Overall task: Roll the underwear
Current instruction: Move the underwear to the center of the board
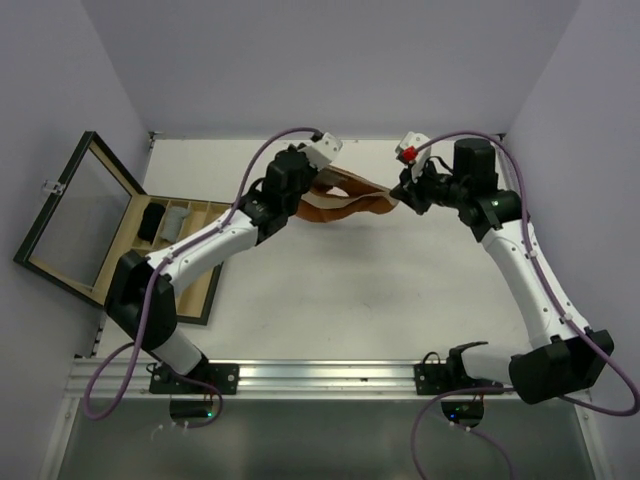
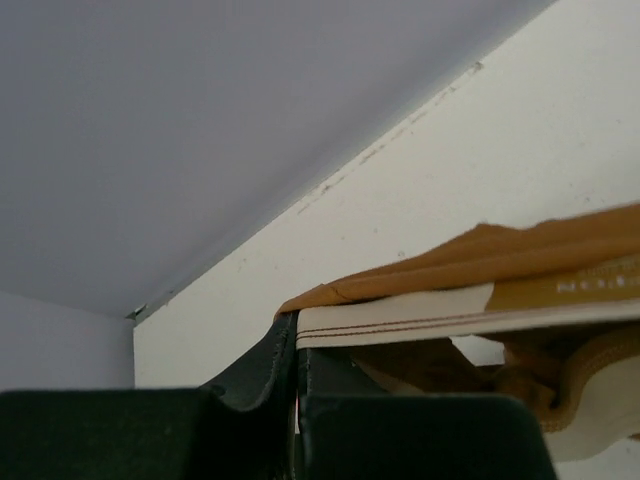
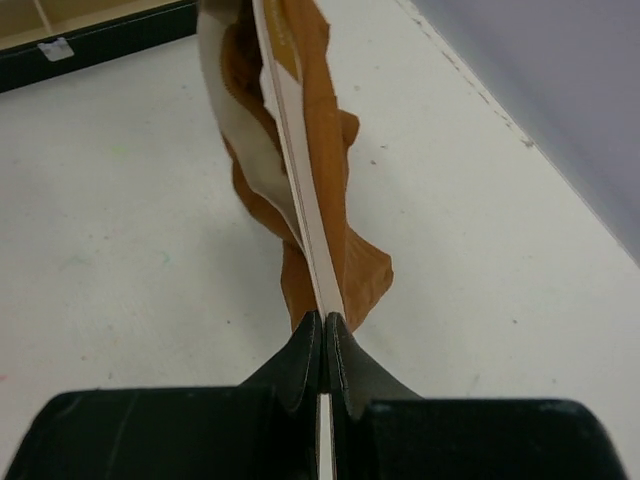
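Note:
An orange-brown underwear [image 1: 345,198] with a white waistband is stretched in the air between both grippers near the back of the table. My left gripper [image 1: 312,183] is shut on its left end; in the left wrist view the waistband [image 2: 400,318] runs out rightward from my left gripper [image 2: 293,330]. My right gripper [image 1: 403,196] is shut on the right end. In the right wrist view the waistband [image 3: 305,205] comes out of my right gripper [image 3: 322,322], with the orange-brown cloth [image 3: 330,120] hanging twisted beside it. Rolled dark and grey underwear [image 1: 160,225] lie in the wooden box.
A compartmented wooden box [image 1: 195,290] with its glass lid [image 1: 70,225] open stands at the left edge of the white table [image 1: 350,300]. Its dark edge [image 3: 90,50] shows at the top left of the right wrist view. The back wall [image 2: 200,120] is close behind the garment.

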Controlling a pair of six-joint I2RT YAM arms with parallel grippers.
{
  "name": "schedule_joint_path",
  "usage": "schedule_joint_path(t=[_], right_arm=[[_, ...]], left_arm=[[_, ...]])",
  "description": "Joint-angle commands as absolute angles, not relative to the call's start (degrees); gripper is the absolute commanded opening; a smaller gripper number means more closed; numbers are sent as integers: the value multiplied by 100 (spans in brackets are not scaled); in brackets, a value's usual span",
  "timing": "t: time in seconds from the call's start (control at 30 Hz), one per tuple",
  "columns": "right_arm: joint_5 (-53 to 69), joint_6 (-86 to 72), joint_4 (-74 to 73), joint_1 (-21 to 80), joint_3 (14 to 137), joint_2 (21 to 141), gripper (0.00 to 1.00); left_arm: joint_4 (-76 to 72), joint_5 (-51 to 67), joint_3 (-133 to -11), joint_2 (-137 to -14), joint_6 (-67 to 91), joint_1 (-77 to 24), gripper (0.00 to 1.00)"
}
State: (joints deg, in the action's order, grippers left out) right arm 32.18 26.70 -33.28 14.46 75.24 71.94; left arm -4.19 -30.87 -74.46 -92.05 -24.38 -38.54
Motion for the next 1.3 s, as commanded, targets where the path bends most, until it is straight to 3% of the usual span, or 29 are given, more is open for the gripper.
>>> schedule_joint_path(t=[0.0,0.1,0.17,0.3,0.53,0.67,0.93,1.0,1.03,1.07,1.1,1.13,1.17,1.27], right_arm=[[2873,3206,-3717,994,7541,7066,0],[3715,3759,-4550,1002,7524,6927,0],[4286,4032,-4991,1019,7401,6742,0],[4035,3736,-4641,1143,6759,6346,0],[3393,2708,-3544,1151,7495,7609,0],[3357,2846,-3788,1134,8480,8191,0],[3718,4838,-5140,1142,7018,7129,0],[3718,5393,-5787,1160,6629,6936,0],[3735,6119,-6123,1169,6357,6908,14],[3683,6474,-6465,1204,6250,6882,27],[3587,6730,-6895,1256,6145,6847,45],[3499,6924,-7012,1257,6022,6838,51],[3402,6900,-7066,1257,5994,6812,55],[3366,6435,-7023,1248,6126,6838,54]], left_arm=[[313,-2500,-7164,-8606,-2883,-3586,0],[1515,-290,-7128,-8043,-2812,-3314,0],[1958,488,-7137,-7667,-2996,-3261,0],[3099,1861,-7206,-7426,-3138,-3261,12],[3129,1055,-8374,-9137,-3076,-3130,6],[3129,1169,-9429,-9659,-3137,-2892,6],[4288,2223,-8905,-9132,-4113,-2979,8],[4762,2591,-8615,-9088,-4376,-3111,18],[4938,2741,-8239,-9053,-4473,-3172,24],[5383,3055,-8087,-9053,-4769,-3295,40],[5544,3146,-7895,-9027,-4851,-3374,49],[5676,3199,-7597,-8992,-4921,-3462,59],[5721,3356,-7463,-8939,-4870,-3532,76],[5364,3541,-7304,-8553,-4406,-3446,89]])
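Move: Both hands keep hold of the underwear's waistband, stretched between them in the air. The bare spot at the board's centre where the underwear is taken lies about 14 cm back, 15 cm right and 26 cm below the left hand, and some 6 cm back, 9 cm left and 27 cm below the right. The storage box is about 29 cm left and 14 cm back of the left hand, and 25 cm below. Both hands swing the underwear back, forward, then some 16 cm back and down towards board centre, letting go. ##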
